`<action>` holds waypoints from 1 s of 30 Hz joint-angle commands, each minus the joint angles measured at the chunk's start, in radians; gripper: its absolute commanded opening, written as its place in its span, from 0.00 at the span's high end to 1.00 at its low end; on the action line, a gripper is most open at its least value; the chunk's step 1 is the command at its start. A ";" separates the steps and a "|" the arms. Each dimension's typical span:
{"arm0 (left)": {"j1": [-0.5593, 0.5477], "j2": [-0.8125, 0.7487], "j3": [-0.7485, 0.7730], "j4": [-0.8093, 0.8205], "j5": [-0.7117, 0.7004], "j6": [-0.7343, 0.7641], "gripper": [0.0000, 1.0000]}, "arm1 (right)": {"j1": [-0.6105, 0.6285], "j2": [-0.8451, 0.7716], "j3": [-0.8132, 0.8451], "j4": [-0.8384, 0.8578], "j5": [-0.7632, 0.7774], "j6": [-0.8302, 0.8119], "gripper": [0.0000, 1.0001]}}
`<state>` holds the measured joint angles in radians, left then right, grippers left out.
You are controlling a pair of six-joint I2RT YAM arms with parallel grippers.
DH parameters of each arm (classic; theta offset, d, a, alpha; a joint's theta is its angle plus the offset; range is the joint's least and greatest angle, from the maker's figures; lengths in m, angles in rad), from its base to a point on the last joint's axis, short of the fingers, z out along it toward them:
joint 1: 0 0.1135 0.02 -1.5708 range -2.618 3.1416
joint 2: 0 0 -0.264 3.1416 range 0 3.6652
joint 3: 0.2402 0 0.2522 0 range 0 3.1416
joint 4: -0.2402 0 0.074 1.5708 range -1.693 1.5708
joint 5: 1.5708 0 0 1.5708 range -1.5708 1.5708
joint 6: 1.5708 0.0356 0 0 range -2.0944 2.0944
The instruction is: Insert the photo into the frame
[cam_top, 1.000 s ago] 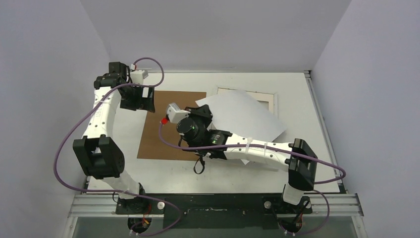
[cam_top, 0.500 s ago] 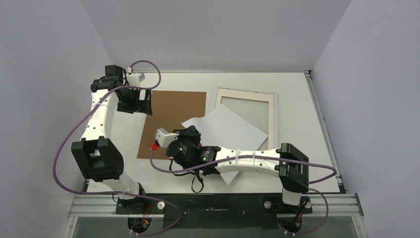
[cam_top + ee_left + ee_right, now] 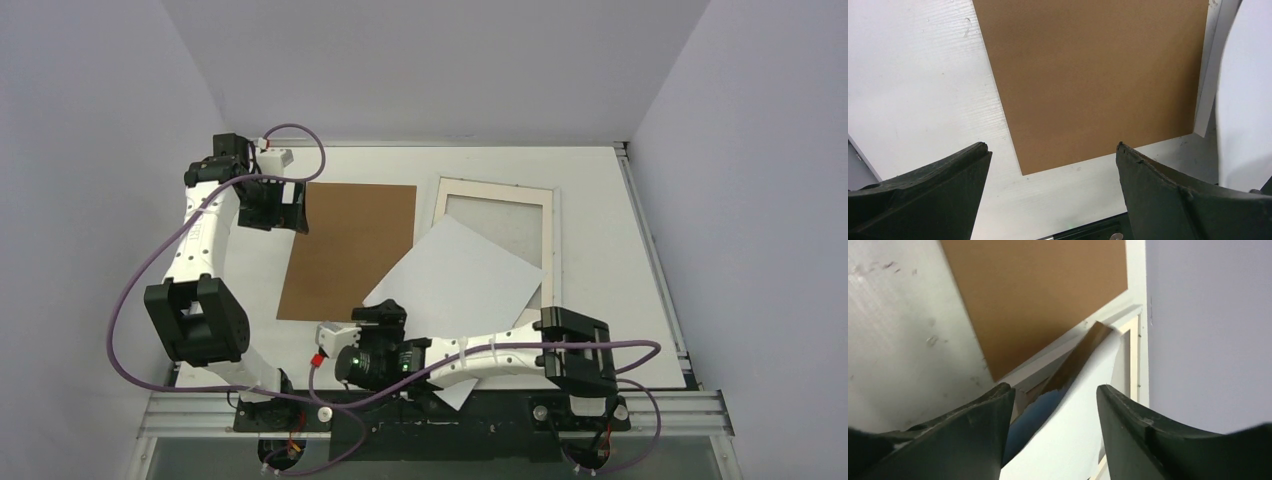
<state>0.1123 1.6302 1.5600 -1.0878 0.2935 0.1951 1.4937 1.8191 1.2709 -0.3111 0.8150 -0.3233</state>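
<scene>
The photo [image 3: 460, 275] lies white back up, skewed across the table, with its far right corner over the frame [image 3: 497, 183]. A white border and a clear middle make up that frame. My right gripper [image 3: 383, 313] is at the photo's left corner near the front edge. In the right wrist view its jaws [image 3: 1054, 388] stand open, and the photo [image 3: 1083, 430] runs loosely between them, blue printed side [image 3: 1030, 412] underneath. My left gripper [image 3: 285, 205] hangs open and empty over the far left corner of the brown backing board [image 3: 350, 250].
The backing board [image 3: 1088, 75] lies flat left of the frame, its edge under the photo's left side. Grey walls close in the table on the left, back and right. A black rail runs along the near edge, by the arm bases.
My right arm has drawn back toward the near edge, dragging the photo mostly off the frame. Its jaws, shut on the photo before, now stand apart. The left arm barely moved.
</scene>
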 commanded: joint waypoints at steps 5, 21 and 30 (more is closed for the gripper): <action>0.004 -0.033 -0.008 0.046 0.022 0.009 0.04 | 0.024 -0.052 -0.018 -0.146 -0.061 0.292 0.04; 0.006 -0.017 -0.011 0.047 0.026 0.032 0.04 | 0.065 -0.336 -0.177 -0.487 -0.308 1.110 0.10; 0.002 -0.013 -0.003 0.036 0.026 0.033 0.04 | 0.092 -0.608 -0.433 -0.462 -0.409 1.527 0.10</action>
<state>0.1123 1.6302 1.5417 -1.0725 0.2966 0.2169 1.5932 1.3697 0.9329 -0.7795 0.4427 0.9104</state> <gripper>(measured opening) 0.965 0.898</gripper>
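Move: The right fingers, already half open, still have the photo's near-left corner between them. Its free near-right corner, overhanging the table's near edge, lies about 16 cm back, 16 cm to the right and 11 cm below. The frame's middle is some 15 cm ahead and 24 cm right, the brown board's 16 cm ahead and 8 cm left, both roughly 12 cm lower. From the left hand that free corner is about 35 cm back, 38 cm right, 17 cm down. Back and to the right, about 13 cm each way, the right hand first sinks while its fingers finish opening and let go of the photo's near-left corner. It then sweeps along the near edge towards the overhanging near-right corner, ending some 5 cm lower, the wrist tipping the fingers down about 45 degrees and turning clockwise, fingers wide open. ##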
